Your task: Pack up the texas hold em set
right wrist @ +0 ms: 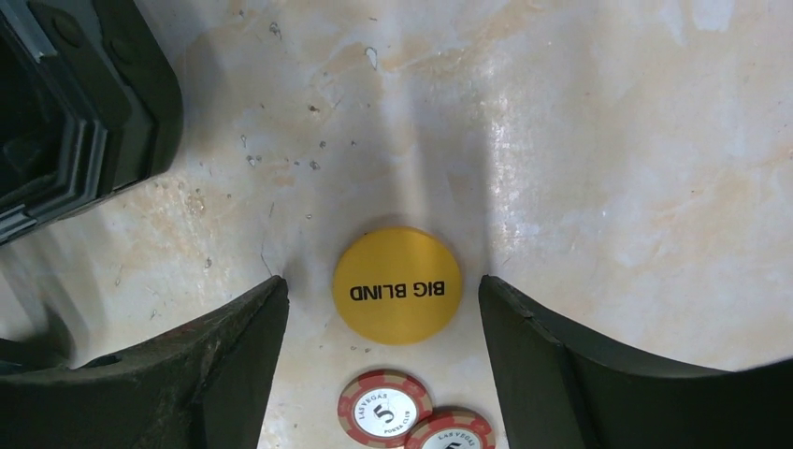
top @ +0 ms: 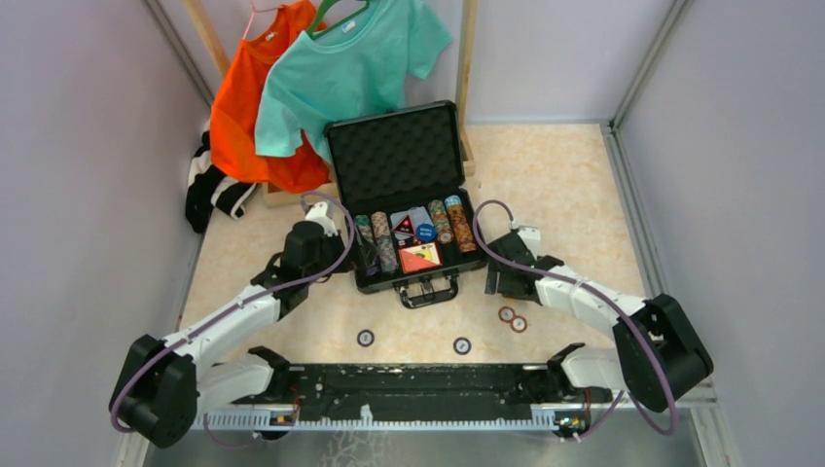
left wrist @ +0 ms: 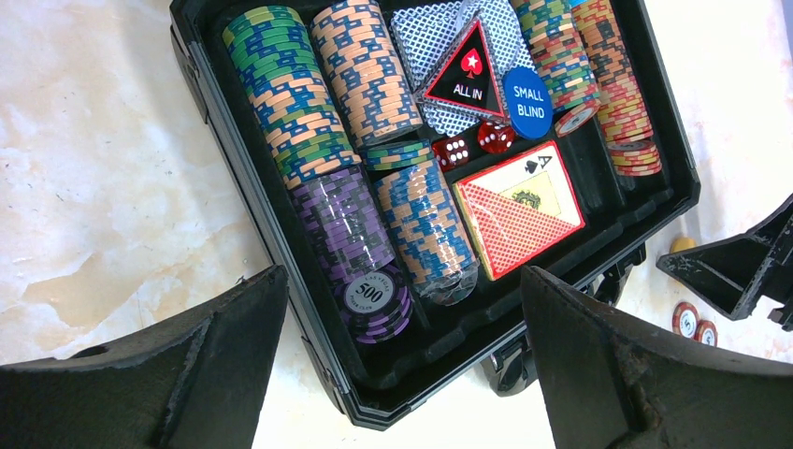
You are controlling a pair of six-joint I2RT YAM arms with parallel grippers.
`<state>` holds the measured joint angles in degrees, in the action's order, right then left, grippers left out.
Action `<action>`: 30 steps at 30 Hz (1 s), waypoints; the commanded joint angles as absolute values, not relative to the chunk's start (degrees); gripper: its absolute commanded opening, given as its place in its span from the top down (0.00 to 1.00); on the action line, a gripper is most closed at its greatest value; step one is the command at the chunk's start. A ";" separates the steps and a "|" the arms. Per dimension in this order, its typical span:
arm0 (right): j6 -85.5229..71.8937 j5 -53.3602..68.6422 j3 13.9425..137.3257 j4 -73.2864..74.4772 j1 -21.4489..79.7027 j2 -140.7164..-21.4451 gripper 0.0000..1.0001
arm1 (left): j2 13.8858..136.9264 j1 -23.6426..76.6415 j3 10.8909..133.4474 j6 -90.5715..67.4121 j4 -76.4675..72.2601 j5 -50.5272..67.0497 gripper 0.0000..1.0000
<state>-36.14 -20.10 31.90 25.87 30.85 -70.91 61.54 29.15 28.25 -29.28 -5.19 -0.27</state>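
Note:
The black briefcase [top: 394,156] lies open at the table's middle, its foam lid raised. Rows of multicoloured poker chips [left wrist: 290,103], a red card box [left wrist: 519,210], two red dice [left wrist: 452,152], a blue Small Blind button [left wrist: 527,103] and an All In triangle [left wrist: 465,75] sit in its tray. My left gripper [left wrist: 404,281] hangs open over the case's near left corner, holding nothing. Right of the case, my right gripper [right wrist: 382,285] is open and low over the table. A yellow Big Blind button [right wrist: 397,284] lies flat between its fingers, untouched. Two red chips [right wrist: 384,409] lie just in front of the button.
Two dark chips [top: 365,338] [top: 462,344] lie on the table in front of the case handle [top: 428,290]. An orange shirt [top: 248,97] and a teal shirt [top: 350,68] hang on a wooden rack behind the case. A black-and-white garment [top: 209,190] lies at back left.

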 commanded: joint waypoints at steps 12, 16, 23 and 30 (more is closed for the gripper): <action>-36.83 -21.92 32.13 23.87 30.39 -69.45 0.34 | 62.08 29.02 28.66 -28.49 -6.75 0.00 0.01; -37.01 -21.95 31.44 23.97 30.41 -69.37 0.36 | 61.83 29.04 28.57 -28.49 -6.63 0.09 0.01; -37.30 -21.27 30.86 23.62 30.40 -68.88 0.40 | 61.70 29.05 28.39 -28.54 -6.72 0.25 0.01; -36.57 -21.42 31.21 24.11 30.41 -68.29 0.46 | 61.45 28.95 28.33 -28.50 -6.66 0.02 0.01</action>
<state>-36.58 -20.75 31.05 24.56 30.85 -70.13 61.89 29.15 28.25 -28.86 -5.17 -0.25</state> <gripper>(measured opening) 0.551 0.987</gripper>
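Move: The big blind button lies between my right fingertips, centred to within 1 cm and barely 1 cm below the hand point. The two red-rimmed chips are nearer me: one about 5 cm back of the button and 1 cm left, the other some 8 cm back and 2 cm right. The case's near right corner stands roughly 6 cm ahead and 6 cm left. From my left hand the button is about 35 cm right, 6 cm back and 10 cm down. I keep my right hand down at table height and close its fingers by about a quarter of their gap, until both tips meet opposite edges of the big blind button. While closing I edge the hand about half a centimetre forward and ease most of that back, with no real turn of the wrist. ##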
